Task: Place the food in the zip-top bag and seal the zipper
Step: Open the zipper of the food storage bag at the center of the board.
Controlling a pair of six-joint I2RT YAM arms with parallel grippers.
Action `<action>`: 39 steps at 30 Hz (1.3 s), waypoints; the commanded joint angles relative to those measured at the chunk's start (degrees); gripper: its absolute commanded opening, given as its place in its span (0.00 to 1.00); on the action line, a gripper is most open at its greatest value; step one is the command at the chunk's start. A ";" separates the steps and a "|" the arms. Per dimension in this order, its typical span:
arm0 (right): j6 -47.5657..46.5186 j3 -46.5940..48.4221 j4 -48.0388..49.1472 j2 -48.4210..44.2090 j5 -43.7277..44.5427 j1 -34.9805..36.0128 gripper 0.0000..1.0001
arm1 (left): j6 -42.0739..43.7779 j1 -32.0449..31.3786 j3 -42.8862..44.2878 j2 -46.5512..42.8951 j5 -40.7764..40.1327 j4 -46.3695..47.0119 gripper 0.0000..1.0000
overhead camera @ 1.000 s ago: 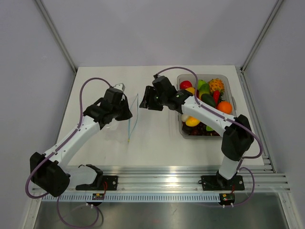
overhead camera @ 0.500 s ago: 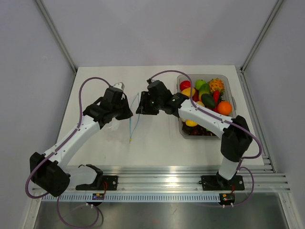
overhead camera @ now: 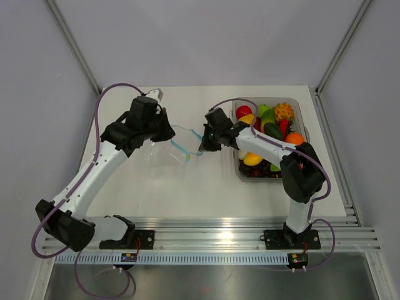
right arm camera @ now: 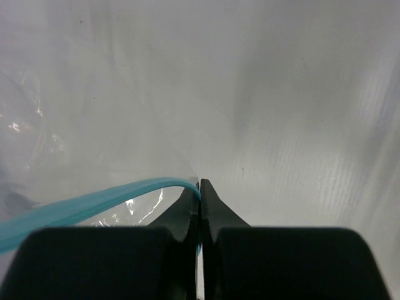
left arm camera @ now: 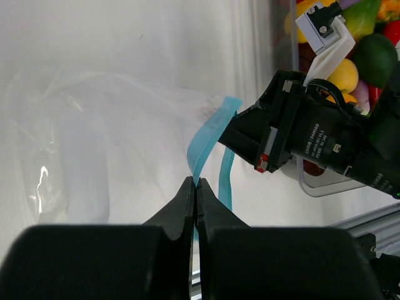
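The zip-top bag (overhead camera: 164, 153) hangs clear and floppy between my two arms, above the table's middle. My left gripper (overhead camera: 170, 135) is shut on one side of the blue zipper (left arm camera: 211, 131), the strip running up from its tips (left arm camera: 195, 185). Opposite it, my right gripper (overhead camera: 201, 149) is shut on the other side of the zipper (right arm camera: 94, 201), which curves away left from its tips (right arm camera: 199, 185). The two blue strips stand apart, so the mouth is spread. The food (overhead camera: 284, 113), glossy red, yellow, green and orange pieces, lies in a tub on the right.
A rigid clear tub (overhead camera: 305, 128) holding the food stands at the right of the white table, just behind my right forearm. The aluminium rail (overhead camera: 250, 228) runs along the near edge. Grey walls close the back and sides.
My right gripper has shut on the bag's zipper strip and drawn it right and nearer. The left arm has lifted towards the back. The bag's mouth has gone from flat to spread.
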 commanded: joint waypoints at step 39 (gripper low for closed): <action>-4.00 -8.21 -11.51 -23.80 22.15 -4.73 0.73 | -4.66 -7.63 2.88 18.17 4.97 13.64 0.00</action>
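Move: The left hand still holds one blue zipper lip; the opposite lip, shut in the right fingers, lies roughly 9 cm to its right, 3 cm ahead and 15 cm lower. The tray's left wall, centred, is about 12 cm to the right of the right hand and 6 cm ahead. From the right hand, the white egg lies some 15 cm to the right and 2 cm ahead, and the mango 19 cm to the right, level with it, both slightly lower. Still pinching its lip, the right hand draws it right, nearly level, for about 5 cm, then spreads its fingers wide and lets go, carrying on right towards the tray and rising some 7 cm clear. The left hand keeps its pinch and brings its lip about 9 cm right and 8 cm down, tipping a little further downward. ##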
